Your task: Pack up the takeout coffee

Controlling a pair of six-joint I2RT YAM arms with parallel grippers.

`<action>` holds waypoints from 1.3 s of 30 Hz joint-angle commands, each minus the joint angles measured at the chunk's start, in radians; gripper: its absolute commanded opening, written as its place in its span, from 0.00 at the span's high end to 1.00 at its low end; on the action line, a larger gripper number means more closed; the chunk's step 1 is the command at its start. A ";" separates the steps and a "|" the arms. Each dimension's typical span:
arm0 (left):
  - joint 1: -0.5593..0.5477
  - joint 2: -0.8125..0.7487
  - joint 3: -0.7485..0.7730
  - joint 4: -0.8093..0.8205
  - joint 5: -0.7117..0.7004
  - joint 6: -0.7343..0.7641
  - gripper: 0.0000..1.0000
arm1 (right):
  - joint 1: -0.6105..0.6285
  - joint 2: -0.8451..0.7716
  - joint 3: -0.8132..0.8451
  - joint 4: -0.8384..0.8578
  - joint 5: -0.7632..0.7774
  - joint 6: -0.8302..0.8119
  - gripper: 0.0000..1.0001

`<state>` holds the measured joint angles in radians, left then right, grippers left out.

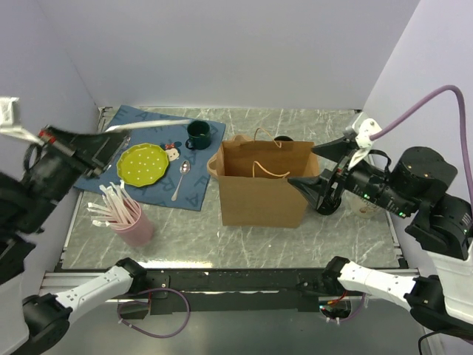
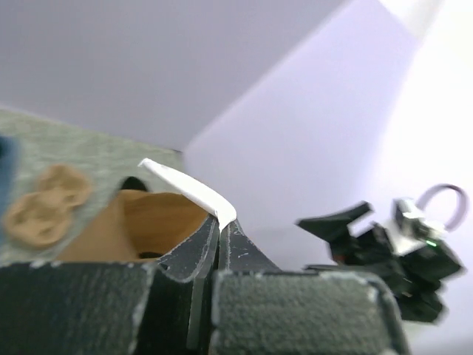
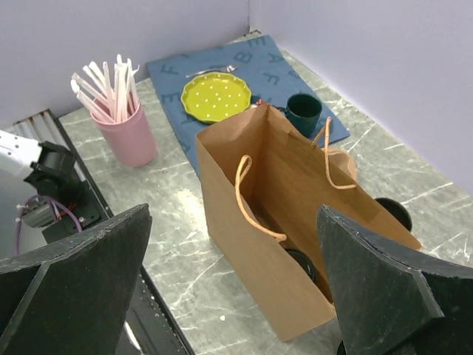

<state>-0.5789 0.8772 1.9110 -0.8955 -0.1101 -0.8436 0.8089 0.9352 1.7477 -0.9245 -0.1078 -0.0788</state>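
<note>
A brown paper bag [image 1: 259,194] stands open in the middle of the table. Looking down from the right wrist, I see a round black lid [image 3: 301,265] low inside the bag; it looks like the takeout coffee. My right gripper [image 3: 233,214] hangs open above the bag's right end [image 1: 319,166], holding nothing. My left gripper [image 1: 118,142] is raised at the far left, shut on a white straw [image 1: 155,124]. In the left wrist view the straw [image 2: 188,188] curves out from the shut left gripper [image 2: 219,222], with the bag's mouth [image 2: 148,222] beyond.
A pink cup of straws [image 1: 133,222] stands front left. On a blue mat [image 1: 199,192] lie a green plate [image 1: 142,164], a spoon [image 1: 181,177] and a dark green mug [image 1: 198,134]. Another dark round thing [image 1: 283,138] sits behind the bag.
</note>
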 commanded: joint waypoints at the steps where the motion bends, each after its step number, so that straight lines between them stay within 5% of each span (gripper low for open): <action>1: 0.004 0.149 -0.021 0.210 0.275 -0.031 0.99 | 0.004 -0.032 -0.020 0.078 0.025 0.005 0.00; 6: 0.004 0.253 -0.047 0.338 0.426 -0.071 0.99 | 0.004 -0.071 -0.069 0.118 0.031 0.022 0.00; 22: 0.004 0.347 -0.242 0.409 0.575 -0.081 0.99 | 0.003 -0.110 -0.109 0.090 0.077 -0.003 0.00; 29: 0.004 0.378 -0.303 0.293 0.471 0.012 0.99 | 0.003 -0.102 -0.099 0.069 0.086 0.023 0.00; 32: 0.004 0.400 -0.322 0.294 0.473 0.044 0.87 | 0.003 -0.095 -0.102 0.056 0.095 0.076 0.00; 37: 0.004 0.450 -0.219 0.193 0.438 0.095 0.53 | 0.003 -0.085 -0.086 -0.019 0.187 0.189 0.00; 39: 0.004 0.457 -0.141 0.153 0.394 0.116 0.27 | 0.004 -0.081 -0.071 -0.052 0.284 0.218 0.00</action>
<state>-0.5770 1.3346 1.6283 -0.6792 0.3515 -0.7929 0.8093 0.8360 1.6470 -0.9150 0.0181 0.0422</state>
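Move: The left hand is high up with a straw held in its shut fingers. The paper bag's middle is about 27 cm to its right, 13 cm ahead and some 43 cm below, its open top nearer. The pink straw cup stands roughly 10 cm to the hand's left, 3 cm ahead, and the green mug about 38 cm ahead, 5 cm right, both some 50 cm below. From the open right hand the bag's middle is about 12 cm ahead, 4 cm left and 34 cm below. The straw is let go over the left end of the open paper bag: the left fingers, still shut on it for most of the way, open to about half only at the end. The left hand first swings right and forward, then sinks, about 18 cm lower and 17 cm right in all, turning clockwise and tipping its fingers down about 25 degrees. The open right hand eases a couple of centimetres right. ##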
